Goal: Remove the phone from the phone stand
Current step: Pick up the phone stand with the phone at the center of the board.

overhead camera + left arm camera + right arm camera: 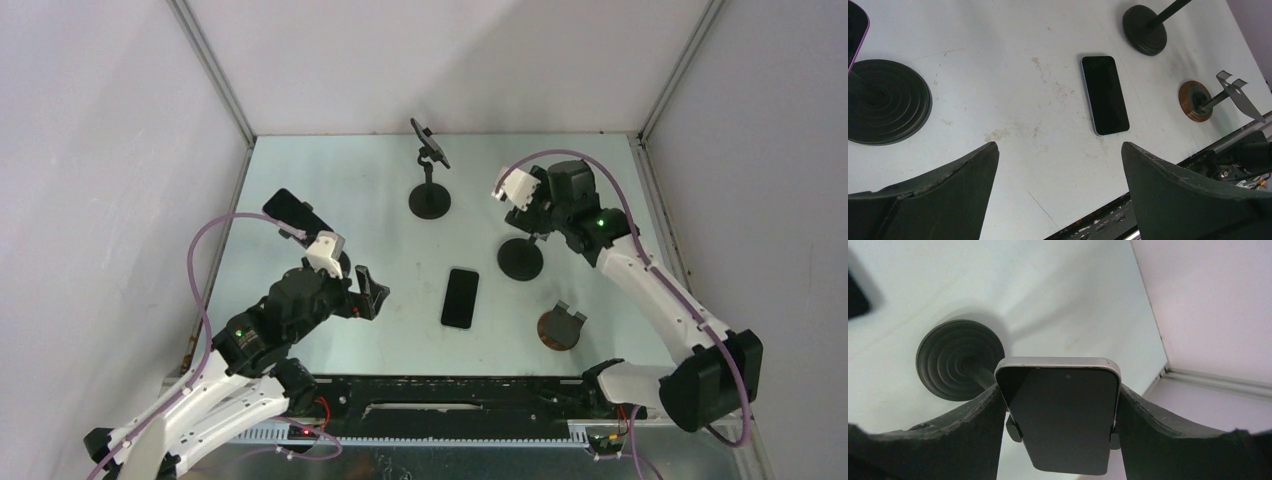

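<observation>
A phone with a silver rim (1060, 415) sits in the side clamps of a black stand with a round ribbed base (955, 365), (521, 259). My right gripper (1060, 390) is shut on this phone, one finger on each long side, and the clamp pads still hold it. In the top view the right gripper (527, 205) hides that phone. My left gripper (372, 292) is open and empty, well above the table (998, 75). A second phone (460, 297) lies flat and screen up in the middle, ahead of the left fingers (1104, 94).
A purple-edged phone (295, 212) is on a stand at the left, with its base (883, 100) in the left wrist view. A black stand (430, 170) is at the back. A small brown-based stand (560, 325) is at front right. Walls enclose the table.
</observation>
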`<state>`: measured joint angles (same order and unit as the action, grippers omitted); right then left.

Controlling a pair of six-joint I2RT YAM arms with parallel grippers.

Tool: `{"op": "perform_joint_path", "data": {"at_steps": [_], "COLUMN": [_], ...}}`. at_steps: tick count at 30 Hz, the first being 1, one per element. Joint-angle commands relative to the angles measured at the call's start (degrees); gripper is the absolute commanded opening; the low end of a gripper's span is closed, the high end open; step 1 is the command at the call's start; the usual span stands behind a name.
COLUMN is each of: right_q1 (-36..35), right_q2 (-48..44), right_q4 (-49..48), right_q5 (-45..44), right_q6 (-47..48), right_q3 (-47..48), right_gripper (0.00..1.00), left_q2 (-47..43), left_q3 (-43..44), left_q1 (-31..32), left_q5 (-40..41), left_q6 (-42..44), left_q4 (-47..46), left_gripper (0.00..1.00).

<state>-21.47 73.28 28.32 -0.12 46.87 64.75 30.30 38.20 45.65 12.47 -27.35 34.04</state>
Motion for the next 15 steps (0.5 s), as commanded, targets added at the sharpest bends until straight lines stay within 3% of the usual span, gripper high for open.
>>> {"op": "perform_joint_path", "data": {"at_steps": [1,9,15], "right_q1": [-3.93,-9.41,-14.48], "right_q2": [-6.9,-16.45,-23.31], "right_q4": [-5.77,-4.61,-3.05], "right_q5": [1.31,0.13,2.21], "right_q6": [-5.66,-7.34,-8.98], "right_q3": [-1.44,-5.16,-6.12], "right_gripper": [0.0,0.0,0.0], "left_q2": [-0.22,0.82,2.0], "left_q3": [0.35,0.38,-1.6], "left_q1": [-0.3,-0.3,2.02], "left_q5": [0.9,-3.69,-8.69], "left_q6": [1.19,2.88,3.54], "left_q4": [-0.55,-3.81,-14.48], "left_gripper": [1.0,0.99,0.95]}}
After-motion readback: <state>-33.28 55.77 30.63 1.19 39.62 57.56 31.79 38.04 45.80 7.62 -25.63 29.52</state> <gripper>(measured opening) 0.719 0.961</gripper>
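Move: The lying phone, near the middle of the board where the held stand is heading, is about 11 cm back and 15 cm left of the right hand, some 19 cm below it. The small empty stand is about 19 cm back and 10 cm right of that hand, the far phone stand about 17 cm ahead and 23 cm left. From the left hand, the lying phone is roughly 6 cm ahead and 20 cm right, 18 cm down. The phone stand, hanging by its phone from the right hand's keeping pinch, is carried back towards the robot about 8 cm, and leftwards about half as far, towards the lying phone, rising mostly late on. That wrist rolls its left side up and turns counter-clockwise, some 10 degrees each. The left hand, open and empty, only starts near the end, easing about 2 cm right and turning slightly clockwise. ##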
